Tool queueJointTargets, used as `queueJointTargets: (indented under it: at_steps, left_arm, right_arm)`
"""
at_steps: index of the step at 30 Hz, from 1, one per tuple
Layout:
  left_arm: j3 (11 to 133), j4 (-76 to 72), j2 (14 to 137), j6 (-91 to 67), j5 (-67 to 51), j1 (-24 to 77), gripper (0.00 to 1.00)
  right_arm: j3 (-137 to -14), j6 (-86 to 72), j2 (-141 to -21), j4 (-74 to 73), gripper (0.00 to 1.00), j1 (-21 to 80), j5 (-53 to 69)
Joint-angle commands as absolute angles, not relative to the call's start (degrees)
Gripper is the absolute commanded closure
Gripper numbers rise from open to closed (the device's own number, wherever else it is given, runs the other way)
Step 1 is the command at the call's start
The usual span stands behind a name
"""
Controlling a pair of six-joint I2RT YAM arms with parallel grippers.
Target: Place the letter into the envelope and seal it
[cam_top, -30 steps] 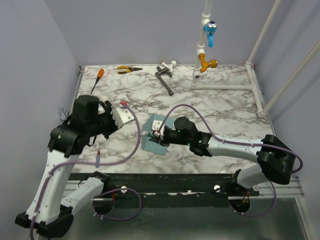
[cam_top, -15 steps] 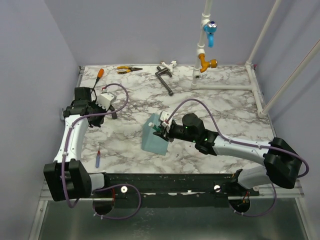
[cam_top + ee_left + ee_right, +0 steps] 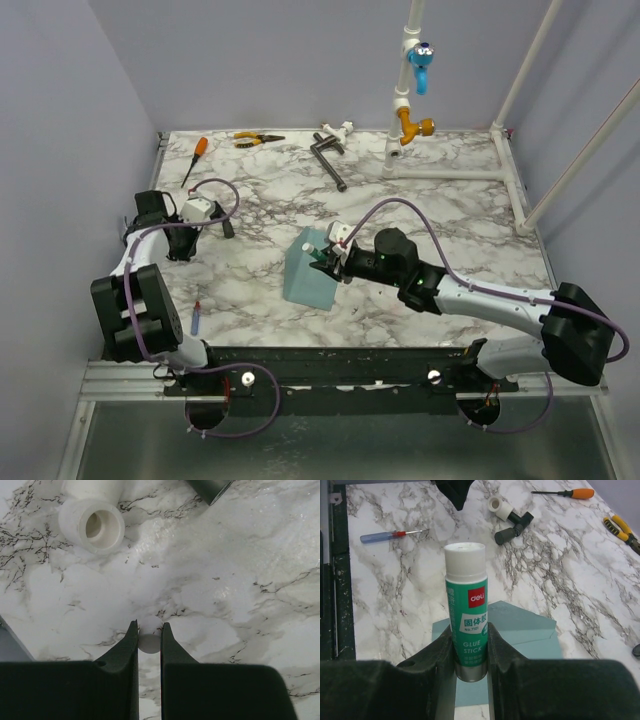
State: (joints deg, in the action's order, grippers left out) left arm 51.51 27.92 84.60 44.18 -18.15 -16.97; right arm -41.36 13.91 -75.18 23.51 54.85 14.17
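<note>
The teal-blue envelope (image 3: pixel 303 283) lies flat on the marble table, flap open; in the right wrist view the envelope (image 3: pixel 527 630) spreads under the jaws. My right gripper (image 3: pixel 327 258) (image 3: pixel 468 630) is shut on a green glue stick (image 3: pixel 466 605) with its cap off, held just above the envelope's far edge. My left gripper (image 3: pixel 183 246) (image 3: pixel 149 630) is drawn back at the left edge, pointing down at bare marble, its narrow jaws pinching a small white round piece (image 3: pixel 149 643). The letter is out of view.
A white pipe fitting (image 3: pixel 92 525) with a dark stub (image 3: pixel 227 226) lies by the left gripper. A small blue-and-red screwdriver (image 3: pixel 197 318) sits near the front left edge. At the back are an orange screwdriver (image 3: pixel 195 155), pliers (image 3: pixel 255 139), a dark crank (image 3: pixel 328 160) and a white pipe frame (image 3: pixel 405 110).
The left arm has swung away from the envelope, back to the left edge, and folded down. The right gripper kept the glue stick and drew slightly right, uncovering more envelope.
</note>
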Motion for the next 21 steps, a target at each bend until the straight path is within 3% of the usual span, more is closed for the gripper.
queueJointTargets:
  at_steps: [1,13,14,19,21]
  left_arm:
    - [50.9,22.7,87.6,47.9,-23.7,-19.8,1.0]
    - [44.4,14.4,89.9,54.3,-18.5,-19.8,0.99]
    - [44.1,14.4,89.8,54.5,-18.6,-19.8,0.96]
    - [44.3,15.6,88.6,53.6,-20.1,-20.1,0.55]
    - [45.2,17.1,88.6,53.3,-20.5,-20.4,0.5]
  right_arm:
    - [-40.3,14.2,-73.4,24.8,0.99,55.1,13.3]
    - [-40.3,14.9,-73.7,24.4,0.99,55.1,12.7]
    - [-40.6,15.1,-73.8,24.1,0.99,55.1,12.9]
    - [-41.8,15.2,-74.3,23.5,0.99,55.1,13.5]
    - [-42.1,15.2,-74.4,23.1,1.0,55.1,13.7]
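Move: The white glue-stick cap is already in the left fingers, over bare table. The spot it goes to lies about 5 cm below, 2 cm ahead and 2 cm to the left. A white pipe fitting lies some 9 cm ahead and 4 cm right of the hand, and a black one about 9 cm ahead and 10 cm right. From the right hand, holding the glue stick, that spot is roughly 38 cm left, 11 cm ahead and 19 cm lower. The white cap is lowered by the left hand about 3 cm onto the bare marble just short of the pipe fittings, drifting some 2 cm left and a little forward. With the descent over, the wrist tips the fingertips slightly forward, then the fingers open and let go of the cap. The right hand stays put, keeping its hold on the glue stick above the envelope. ##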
